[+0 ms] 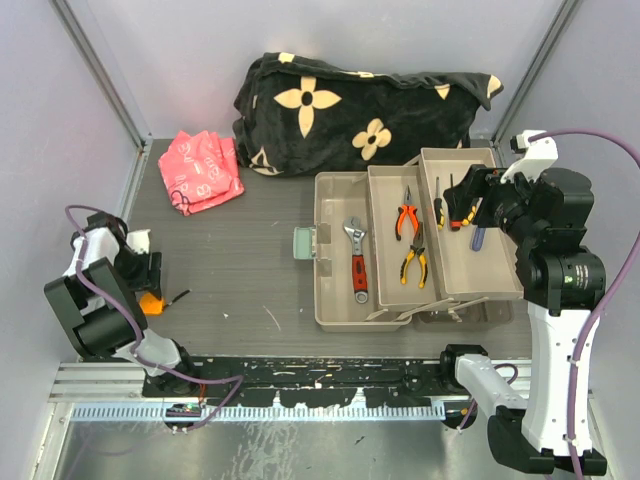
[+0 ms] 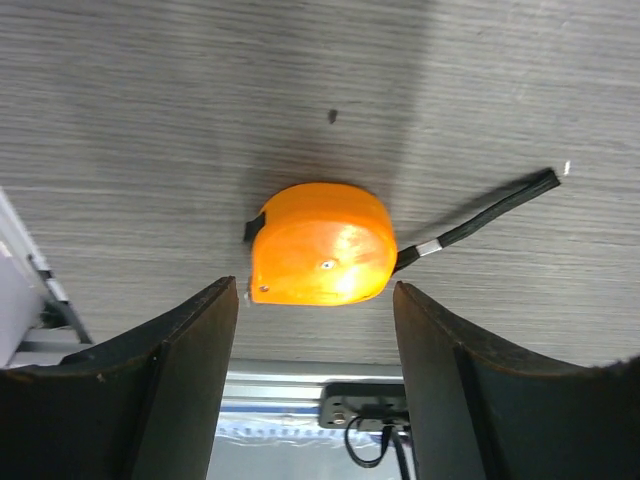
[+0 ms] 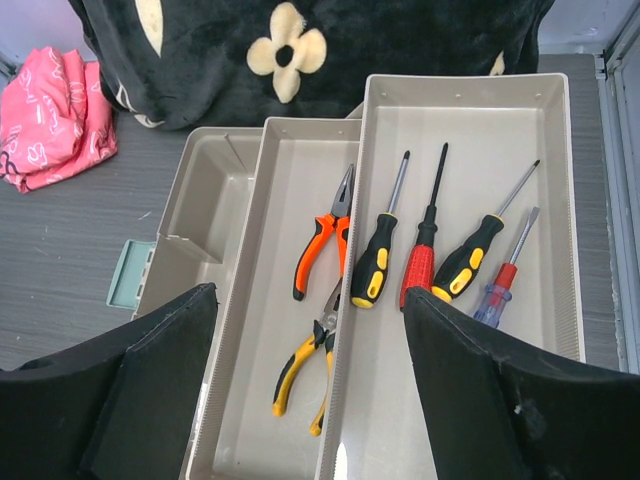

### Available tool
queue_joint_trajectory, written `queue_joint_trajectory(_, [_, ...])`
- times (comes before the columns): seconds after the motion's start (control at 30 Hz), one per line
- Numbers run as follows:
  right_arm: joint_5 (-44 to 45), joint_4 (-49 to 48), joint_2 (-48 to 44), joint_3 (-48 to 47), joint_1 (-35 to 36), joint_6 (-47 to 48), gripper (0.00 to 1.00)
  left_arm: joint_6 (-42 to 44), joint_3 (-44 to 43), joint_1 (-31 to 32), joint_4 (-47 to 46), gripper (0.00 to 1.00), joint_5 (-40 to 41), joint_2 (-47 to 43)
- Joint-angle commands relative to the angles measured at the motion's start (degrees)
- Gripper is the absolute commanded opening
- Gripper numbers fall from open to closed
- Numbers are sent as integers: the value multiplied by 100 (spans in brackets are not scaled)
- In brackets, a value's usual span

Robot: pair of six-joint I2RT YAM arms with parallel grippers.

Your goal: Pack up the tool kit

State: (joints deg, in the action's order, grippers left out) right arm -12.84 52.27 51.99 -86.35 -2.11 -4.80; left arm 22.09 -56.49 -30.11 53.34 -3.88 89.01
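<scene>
The tool kit's box (image 1: 335, 300) lies open on the table with its beige trays (image 3: 555, 200) folded out to the right. A red-handled wrench (image 1: 358, 262) lies in the base. Orange pliers (image 3: 325, 235) and yellow pliers (image 3: 305, 370) are in the middle tray, and several screwdrivers (image 3: 425, 250) in the right one. My right gripper (image 3: 310, 300) hangs open above these trays, holding nothing. At the table's left the orange tape measure (image 2: 322, 243) sits on the surface, its black strap (image 2: 490, 210) trailing right. My left gripper (image 2: 315, 295) is open, its fingertips just short of the tape measure on either side.
A black flower-patterned blanket (image 1: 360, 110) is bunched at the back, just behind the trays. A pink cloth (image 1: 203, 170) lies at the back left. A metal rail (image 1: 300, 385) runs along the near edge, close under the left gripper. Walls close in both sides.
</scene>
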Motion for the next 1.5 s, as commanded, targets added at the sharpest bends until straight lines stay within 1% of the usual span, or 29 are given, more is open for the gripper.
queue_joint_trajectory(0.0, [72,-160,-113,-74,-26,62,80,614,122,-29,-270,65,438,-443])
queue_joint_trajectory(0.1, [71,-188,-128,-45,-26,43,80,712,244,-26,-277,66,461,-488])
queue_joint_trajectory(0.27, [60,-170,-157,-56,-26,65,80,707,456,-27,-401,66,462,-296])
queue_joint_trajectory(0.43, [112,-74,-154,-133,-27,148,80,593,454,-29,-440,65,377,63])
queue_joint_trajectory(0.67, [109,-41,-134,-223,-26,149,81,525,518,-23,-575,63,339,204])
queue_joint_trajectory(0.73, [106,-42,-127,-218,-26,146,81,520,526,-32,-565,58,314,203])
queue_joint_trajectory(0.77, [92,-44,-127,-222,-26,147,81,514,527,-29,-550,53,295,194])
queue_joint_trajectory(0.83, [93,-42,-127,-219,-26,147,81,495,498,-38,-514,41,219,147])
queue_joint_trajectory(0.9, [98,-42,-144,-202,-22,159,81,453,434,-38,-429,32,153,99])
queue_joint_trajectory(0.93, [94,-42,-153,-185,-26,163,81,439,389,-33,-373,30,126,92])
queue_joint_trajectory(1.1, [106,-42,-217,-60,-26,199,81,381,10,-36,80,30,-100,-80])
queue_joint_trajectory(1.2, [62,-86,-253,25,-26,178,81,300,-496,-24,548,31,-503,-298])
queue_joint_trajectory(1.27, [-7,-138,-264,93,-26,141,81,259,-972,-22,958,32,-1030,-465])
queue_joint_trajectory(1.3, [-35,-165,-279,129,-26,125,81,206,-1221,-21,1170,32,-1356,-550])
queue_joint_trajectory(1.33, [-44,-191,-281,157,-26,105,81,152,-1511,-12,1350,33,-1848,-673])
queue_joint_trajectory(1.37, [-43,-213,-285,195,-26,95,81,49,-1787,9,1480,34,-2091,-759])
queue_joint_trajectory(1.4, [-62,-235,-298,221,-25,87,81,-54,-2163,83,1612,35,-2662,-842])
queue_joint_trajectory(1.47, [-104,-260,-312,267,-26,64,81,-434,-2750,372,1700,36,-3305,-991])
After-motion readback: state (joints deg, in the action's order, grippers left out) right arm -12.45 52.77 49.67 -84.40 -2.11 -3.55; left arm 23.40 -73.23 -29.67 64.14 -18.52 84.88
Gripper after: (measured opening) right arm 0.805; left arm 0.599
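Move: The orange tape measure lies almost under the left hand, about 2 cm back, 1 cm to the left and 3 cm below the pads. Its black strap sticks out to the right, its middle some 6 cm right of that hand and 1 cm back, down on the table. The pink bag lies roughly 30 cm ahead and 11 cm to the right. From the right hand the tape measure is about 72 cm left, 7 cm back and 38 cm below. Around the orange tape measure the open left fingers settle, easing back about 2 cm and down some 2.5 cm, then close slightly and pinch its two ends firmly. After a short hold the left hand lifts it with gathering speed, about 12 cm up and 7 cm forward, a little to the right, fingertips tilting some 20 degrees forward. ##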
